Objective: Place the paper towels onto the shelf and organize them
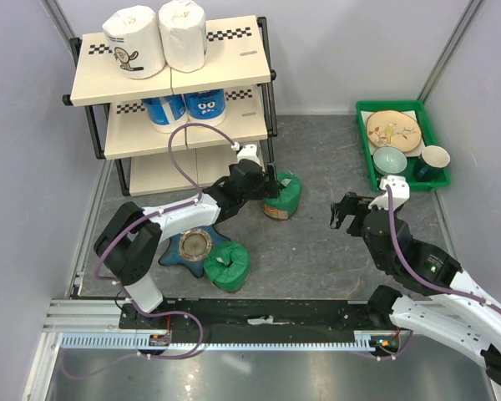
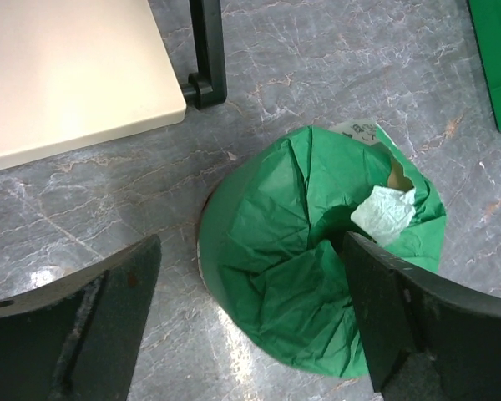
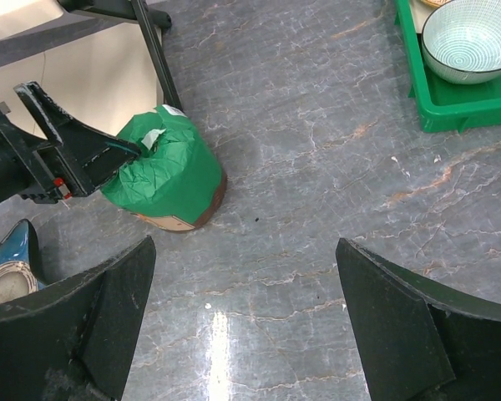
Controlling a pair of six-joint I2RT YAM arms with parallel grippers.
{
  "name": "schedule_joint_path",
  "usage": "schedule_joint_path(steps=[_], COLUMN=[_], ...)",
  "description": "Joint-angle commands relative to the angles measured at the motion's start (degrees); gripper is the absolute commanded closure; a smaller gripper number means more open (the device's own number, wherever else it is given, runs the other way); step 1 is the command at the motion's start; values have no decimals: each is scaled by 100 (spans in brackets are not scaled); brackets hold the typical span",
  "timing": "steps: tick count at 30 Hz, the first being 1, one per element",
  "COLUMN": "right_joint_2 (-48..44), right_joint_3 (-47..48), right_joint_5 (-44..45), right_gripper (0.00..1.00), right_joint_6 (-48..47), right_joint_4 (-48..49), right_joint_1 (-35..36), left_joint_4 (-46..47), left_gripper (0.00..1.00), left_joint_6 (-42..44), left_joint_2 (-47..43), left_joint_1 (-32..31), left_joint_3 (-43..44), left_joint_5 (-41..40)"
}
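The shelf (image 1: pixel 225 58) stands at the back left, with two white paper towels (image 1: pixel 154 38) on its top board and two blue ones (image 1: pixel 186 107) on the middle board. A green roll (image 1: pixel 284 199) stands on the floor by the shelf's right front leg. My left gripper (image 1: pixel 265 185) is open at it; in the left wrist view the gripper (image 2: pixel 250 251) has one finger over the green roll's (image 2: pixel 317 251) crumpled top and the other out over the floor. A second green roll (image 1: pixel 226 266) lies near the left arm's base. My right gripper (image 1: pixel 346 213) hangs open, holding nothing.
A blue star-shaped dish (image 1: pixel 194 246) lies against the second green roll. A green tray (image 1: pixel 427 125) with a plate, bowl and cup sits at the back right. In the right wrist view the gripper (image 3: pixel 246 251) faces bare floor, with the green roll (image 3: pixel 163 175) and the tray (image 3: pixel 451 109) beyond.
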Motion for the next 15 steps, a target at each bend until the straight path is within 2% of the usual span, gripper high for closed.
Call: schedule_joint_path(steps=[1,8,15], right_joint_2=[-55,-72,-63], right_joint_3=[163,163,119], right_joint_5=[138,138,129], right_gripper=[2,2,2], right_joint_6=[2,19,63], right_joint_4=[-70,-79,-70], right_joint_1=[10,10,19], left_joint_4=[-73,-196,-284], left_gripper=[9,25,29], left_joint_6=[78,105,114], left_joint_2=[109,188,162], left_joint_1=[-20,-28,-28], left_joint_3=[329,374,277], left_joint_5=[-154,-110,-5])
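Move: The upright green paper towel roll has its middle about 4 cm right of the left hand, some 1 cm back and 5 cm below. The front corner of the lowest shelf board is about 7 cm ahead and 1 cm left; the other green roll sits some 19 cm back and 10 cm left, the blue star tray 13 cm back and 17 cm left. From the right hand, the upright roll is about 12 cm ahead, 14 cm left and 18 cm lower. Sinking slightly, by just under 1 cm, and otherwise all but staying in place, the left hand closes its fingers by about a quarter of their range around the near-left wall of the upright green roll, one finger at the mouth of its core and the other outside the wrapper. The pinch seems to begin as the closing slows. ##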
